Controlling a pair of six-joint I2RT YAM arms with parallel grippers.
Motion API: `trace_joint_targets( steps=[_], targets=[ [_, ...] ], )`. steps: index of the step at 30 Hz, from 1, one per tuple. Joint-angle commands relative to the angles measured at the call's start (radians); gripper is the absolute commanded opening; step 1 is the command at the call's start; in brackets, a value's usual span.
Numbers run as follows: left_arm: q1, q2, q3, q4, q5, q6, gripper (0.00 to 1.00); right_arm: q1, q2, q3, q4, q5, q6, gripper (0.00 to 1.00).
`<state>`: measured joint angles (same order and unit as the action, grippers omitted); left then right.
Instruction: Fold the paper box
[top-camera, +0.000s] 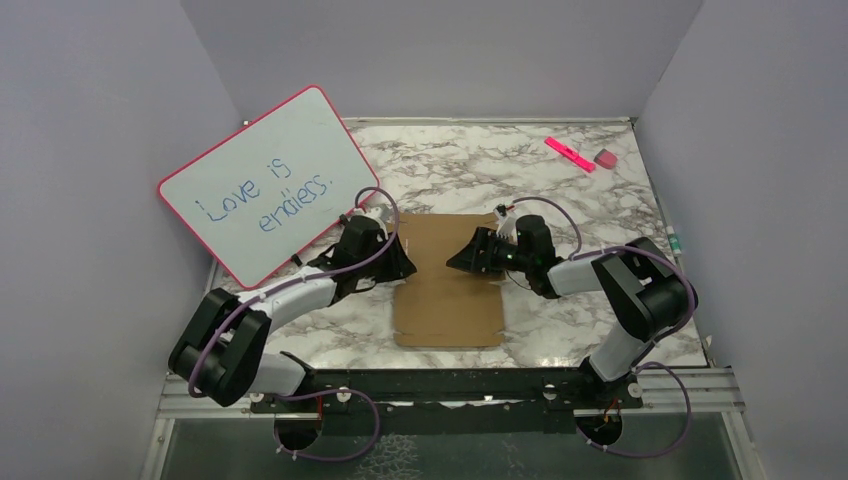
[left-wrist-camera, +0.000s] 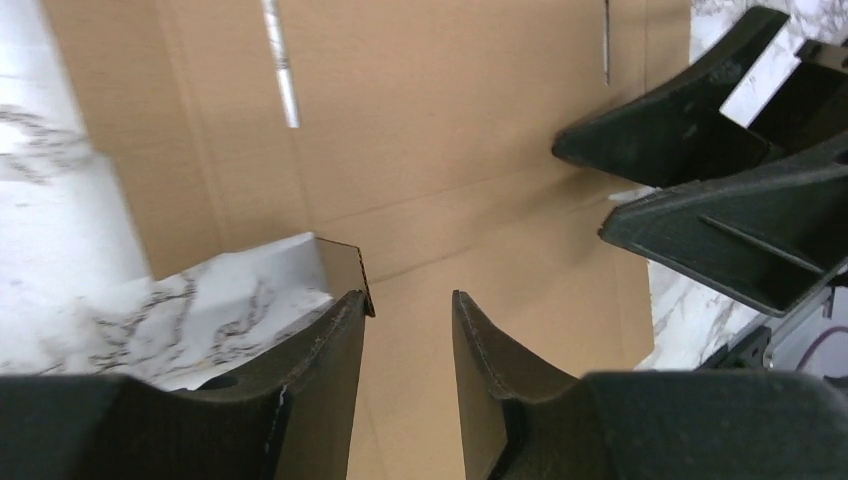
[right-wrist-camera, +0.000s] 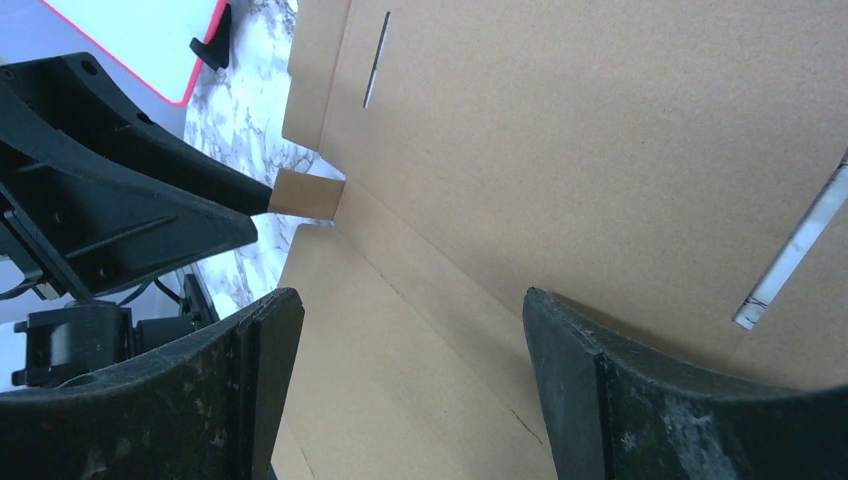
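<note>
The paper box (top-camera: 450, 305) lies as a flat brown cardboard sheet on the marble table, creases and slots showing (left-wrist-camera: 450, 130) (right-wrist-camera: 600, 130). My left gripper (top-camera: 405, 262) is at the sheet's left edge, low over it. Its jaws (left-wrist-camera: 408, 300) stand narrowly apart with only flat cardboard showing through the gap. A small side tab (left-wrist-camera: 340, 262) is raised and rests against the tip of one finger; the same tab (right-wrist-camera: 305, 193) shows in the right wrist view touching that fingertip. My right gripper (top-camera: 455, 262) hovers over the sheet's middle, facing the left one, wide open (right-wrist-camera: 410, 295) and empty.
A pink-framed whiteboard (top-camera: 265, 185) leans against the left wall, close behind the left arm. A pink marker (top-camera: 570, 153) and an eraser (top-camera: 606, 158) lie at the back right of the marble table (top-camera: 600, 205). Walls close in three sides.
</note>
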<state>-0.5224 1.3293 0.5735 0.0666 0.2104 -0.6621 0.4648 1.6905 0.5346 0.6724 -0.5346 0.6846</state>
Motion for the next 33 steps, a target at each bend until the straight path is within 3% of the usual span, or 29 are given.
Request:
trace_joint_targets(
  steps=[1,9,16,20,26,33],
  targets=[
    [-0.061,0.037,0.056,0.017,0.003,0.023,0.39,0.008,0.035,-0.006,-0.049,0.004,-0.006,0.87],
    [-0.083,0.035,0.104,-0.09,-0.114,0.068,0.4,0.008,0.001,0.018,-0.118,0.016,-0.044,0.87],
    [-0.084,-0.031,0.184,-0.222,-0.237,0.131,0.55,0.007,-0.133,0.128,-0.39,0.139,-0.185,0.88],
    [-0.083,-0.012,0.25,-0.237,-0.2,0.154,0.6,-0.001,-0.223,0.176,-0.507,0.218,-0.274,0.88],
    [-0.087,0.107,0.36,-0.237,-0.087,0.155,0.65,-0.062,-0.339,0.142,-0.631,0.317,-0.278,0.88],
    [-0.11,0.281,0.437,-0.19,0.006,0.153,0.67,-0.098,-0.412,0.048,-0.659,0.341,-0.246,0.87]
  ],
)
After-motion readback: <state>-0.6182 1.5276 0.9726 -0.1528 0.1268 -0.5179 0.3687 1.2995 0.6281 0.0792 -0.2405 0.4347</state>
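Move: The paper box's left crease tab stands raised at the left hand's fingertips; the upper panel's middle is about 4 cm ahead and 7 cm right of that hand, the lower panel's some 12 cm back and 8 cm right. For the right hand, the right crease tab lies about 10 cm right and 2 cm back; the upper panel's middle is 3 cm ahead and 3 cm left, the lower panel's 12 cm back and 2 cm left. The cardboard is a few centimetres below both. Still against the raised left tab, the left fingers push it inward, about 2 cm to the right, then back off left while opening, rise clear and swing forward and right over the upper panel, dipping at the end. The right hand keeps its place on the cardboard at first, then lifts off and arcs some 9 cm right towards the right tab, rising about 6 cm and then sinking, gripper wide open, wrist turning clockwise and rolling its left side down. ##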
